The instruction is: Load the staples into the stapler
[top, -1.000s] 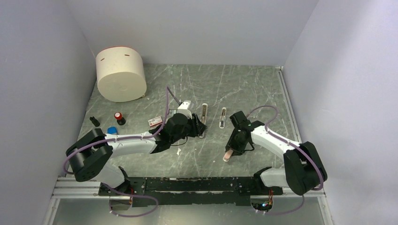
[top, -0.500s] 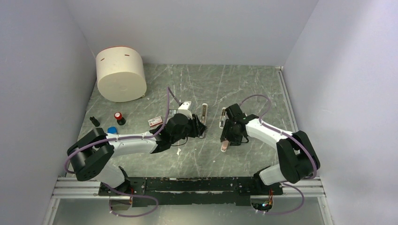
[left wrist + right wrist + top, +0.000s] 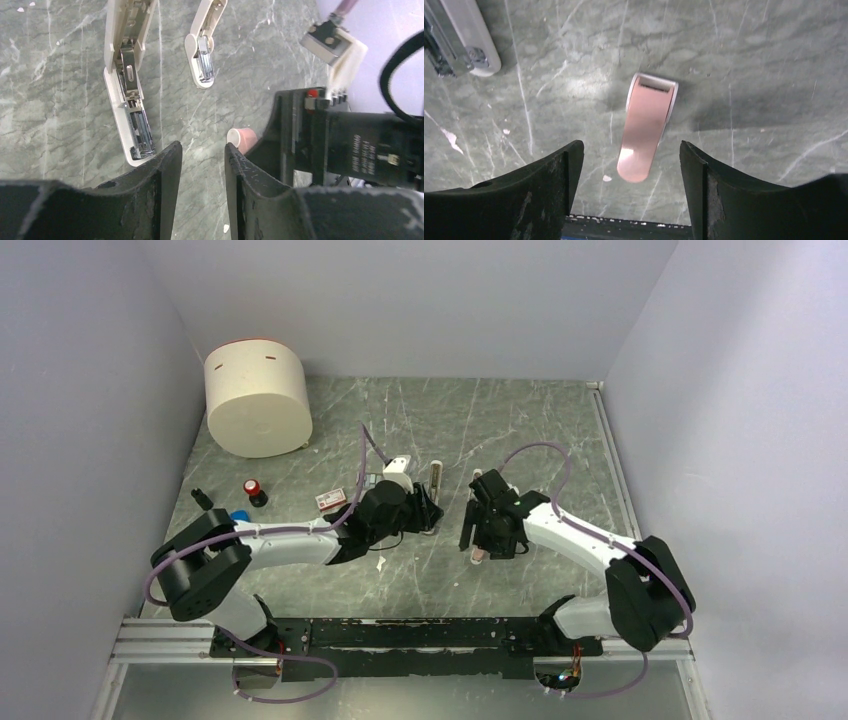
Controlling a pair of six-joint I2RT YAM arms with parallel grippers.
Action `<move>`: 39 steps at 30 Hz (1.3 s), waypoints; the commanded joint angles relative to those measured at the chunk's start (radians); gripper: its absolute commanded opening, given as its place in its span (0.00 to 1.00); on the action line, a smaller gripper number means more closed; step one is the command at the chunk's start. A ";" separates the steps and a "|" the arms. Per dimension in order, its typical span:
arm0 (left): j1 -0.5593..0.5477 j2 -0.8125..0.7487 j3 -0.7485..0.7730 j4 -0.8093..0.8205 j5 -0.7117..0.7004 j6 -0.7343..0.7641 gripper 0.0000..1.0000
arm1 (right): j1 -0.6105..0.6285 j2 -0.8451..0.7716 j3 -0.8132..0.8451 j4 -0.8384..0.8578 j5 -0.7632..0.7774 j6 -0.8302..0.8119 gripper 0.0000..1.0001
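The stapler (image 3: pixel 435 480) (image 3: pixel 127 85), a long white bar, lies hinged open on the table with its metal channel showing. My left gripper (image 3: pixel 425 512) (image 3: pixel 200 155) is just near of the stapler's end, open with nothing between its fingers. My right gripper (image 3: pixel 478 537) (image 3: pixel 630 152) is open above the pink stubby piece (image 3: pixel 646 127) (image 3: pixel 242 136), which lies flat on the table between the fingers and apart from them. The staples' red-and-white box (image 3: pixel 328 502) sits behind the left arm. No loose staples show.
A short white piece with metal parts (image 3: pixel 204 50) (image 3: pixel 475 482) lies between the stapler and the right arm. At the back left stands a cream cylinder (image 3: pixel 258 400). A red-capped bottle (image 3: pixel 255 490), a black bit (image 3: pixel 202 499) and a blue cap (image 3: pixel 238 517) lie at the left.
My right arm carried the pink piece left and farther from the bases, then its jaws spread and left the piece on the table. The left arm has barely moved.
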 commanded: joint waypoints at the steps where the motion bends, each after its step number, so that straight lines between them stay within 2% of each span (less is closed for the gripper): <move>1: 0.006 0.026 0.026 0.022 0.015 -0.010 0.43 | 0.031 -0.057 -0.008 -0.091 0.048 0.051 0.71; 5: 0.006 0.038 0.029 0.027 0.024 -0.014 0.43 | 0.037 -0.046 -0.007 -0.092 0.046 0.056 0.57; 20: 0.006 0.061 0.024 0.044 0.059 -0.021 0.44 | 0.043 -0.020 0.000 -0.036 0.104 0.061 0.36; 26: 0.006 0.079 0.019 0.070 0.100 -0.027 0.47 | 0.044 -0.022 0.003 -0.025 0.094 0.055 0.22; 31: 0.006 0.121 0.011 0.129 0.186 -0.032 0.54 | 0.042 -0.035 0.034 -0.016 0.059 0.044 0.19; 36: -0.002 0.192 0.031 0.171 0.274 -0.036 0.66 | 0.019 -0.039 0.034 0.011 -0.010 0.053 0.18; 39: -0.003 0.223 0.043 0.180 0.299 -0.037 0.62 | -0.009 -0.056 0.021 0.023 -0.037 0.057 0.17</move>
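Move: Just to the right of the open right hand, about 1 cm, and 1 cm ahead lies the pink stapler, its middle 1 cm lower. From that hand, the short white stapler is about 12 cm ahead with no sideways offset, and the opened long white stapler some 11 cm ahead and 8 cm left. From the left hand, the pink stapler lies roughly 8 cm right, 4 cm back and 10 cm below. Closing on the near end of the pink stapler's cover, the right hand first eases back about 1.5 cm, comes half of that forward again and pinches the cover between both pads, then draws it left about 1 cm and slightly up. The left hand sinks about 5 cm, late on also going some 3 cm right and 3 cm back towards the pink stapler, opening wider, tipping down and turning roughly 10 degrees clockwise. ##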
